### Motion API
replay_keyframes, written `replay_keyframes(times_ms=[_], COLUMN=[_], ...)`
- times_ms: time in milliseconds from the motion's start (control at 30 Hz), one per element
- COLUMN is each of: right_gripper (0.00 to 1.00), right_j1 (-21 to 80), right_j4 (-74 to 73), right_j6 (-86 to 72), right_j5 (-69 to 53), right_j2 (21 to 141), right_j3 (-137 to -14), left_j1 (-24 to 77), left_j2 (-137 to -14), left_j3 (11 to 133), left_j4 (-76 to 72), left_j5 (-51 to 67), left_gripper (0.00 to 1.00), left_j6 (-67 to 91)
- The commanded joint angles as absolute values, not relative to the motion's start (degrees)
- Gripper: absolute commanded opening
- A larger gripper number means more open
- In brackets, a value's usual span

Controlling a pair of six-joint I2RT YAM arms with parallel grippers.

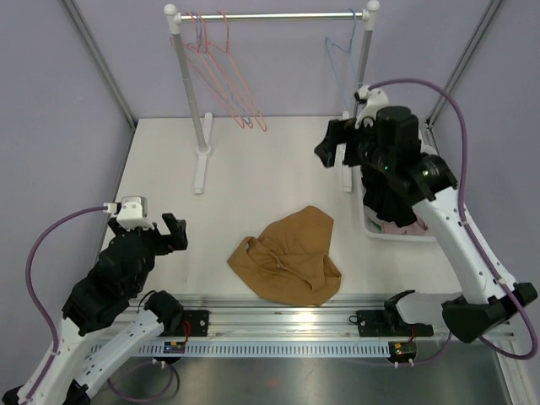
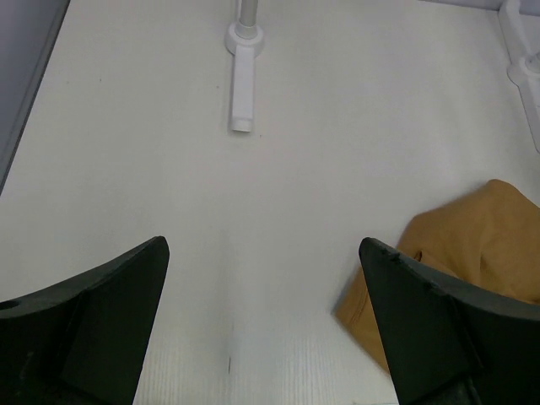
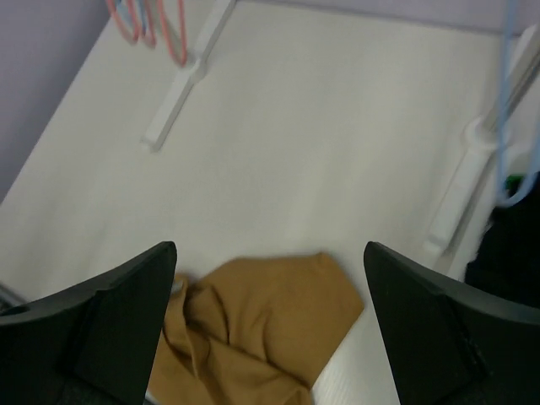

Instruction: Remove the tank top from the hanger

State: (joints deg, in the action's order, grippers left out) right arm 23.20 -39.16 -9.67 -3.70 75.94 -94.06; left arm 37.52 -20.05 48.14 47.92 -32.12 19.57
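A brown tank top point(image 1: 291, 253) lies crumpled on the white table near the front middle, with no hanger showing in it. It also shows in the left wrist view point(image 2: 494, 240) and the right wrist view point(image 3: 261, 321). My left gripper point(image 1: 164, 229) is open and empty, well above the table to the left of the tank top. My right gripper point(image 1: 336, 145) is open and empty, raised high behind the tank top beside the rack's right post. Pink hangers point(image 1: 228, 76) and a blue hanger point(image 1: 340, 51) hang bare on the rack rail point(image 1: 270, 15).
The rack's left post and foot point(image 2: 242, 84) stand at the back left, its right post point(image 3: 460, 194) at the back right. A white basket point(image 1: 396, 234) holding dark clothes point(image 3: 510, 245) sits at the right, under my right arm.
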Motion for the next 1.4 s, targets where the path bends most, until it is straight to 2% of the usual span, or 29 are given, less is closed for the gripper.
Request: replay_keyframes(times_ms=[0, 133, 233, 400, 733, 900, 967, 1033, 1100, 1133, 1367], right_gripper=[0.99, 1.0, 1.0, 1.0, 0.99, 0.99, 0.91, 0.52, 0.28, 0.0, 0.0], right_j1=[29.95, 38.92, 43.06, 47.45, 56.25, 59.32, 59.76, 60.03, 59.94, 60.03, 59.59], right_j4=[-35.69, -31.3, -29.71, -31.12, -26.83, -27.25, -25.93, -25.58, -24.44, -24.43, -35.23], right_j6=[-10.63, -14.4, -15.81, -18.28, -20.21, -20.65, -20.92, -20.92, -20.31, -20.48, -20.3], right_j5=[-0.8, 2.46, 1.4, 6.24, 4.57, 8.97, 8.27, 8.35, 8.44, 8.79, 23.88], right_j2=[71.04, 67.41, 68.81, 74.53, 87.71, 95.97, 98.6, 99.84, 99.32, 98.53, 81.78], right_j3=[-81.61, -71.03, -65.4, -60.57, -56.43, -56.61, -56.6, -56.86, -56.43, -56.6, -63.52], left_j1=[35.95, 35.07, 34.54, 34.28, 34.1, 34.1, 34.1, 34.1, 34.1, 34.1, 34.1], left_j2=[-19.6, -20.83, -21.27, -21.53, -22.15, -22.32, -22.15, -22.06, -21.8, -21.8, -20.83], left_j3=[48.51, 48.6, 48.6, 48.52, 48.34, 48.34, 48.34, 48.25, 48.34, 48.25, 48.08], left_j4=[46.23, 46.49, 46.32, 46.32, 45.97, 45.88, 45.7, 45.62, 45.62, 45.62, 45.53], left_j5=[-34.45, -34.28, -33.93, -33.58, -32.26, -31.55, -31.29, -31.03, -30.94, -30.68, -30.41], left_gripper=[0.99, 0.99, 0.99, 0.99, 0.99, 0.99, 0.99, 0.99, 0.99, 0.99, 0.99], left_j6=[20.48, 20.48, 20.39, 20.22, 19.69, 19.25, 19.25, 18.99, 18.99, 18.98, 18.81])
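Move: Back and to the right hand's left, the brown tank top lies crumpled on the table: about 17 cm back, 12 cm left and 36 cm below that open hand. The basket with the other clothes is roughly 24 cm to the hand's right and 3 cm farther out, the right rack foot some 16 cm ahead and 8 cm to its right, both far below. From the left hand the tank top is about 28 cm to the right, level with it fore and aft and 25 cm down. Sweeping down some 35 cm while swinging back and left, the open right hand drops onto the middle of the tank top, its wrist tipping down about 35 degrees, rolling left side low and turning counter-clockwise. At the bottom its fingers close and pinch up a bunch of cloth, then the hand starts up about 3 cm, easing right and slightly forward. ##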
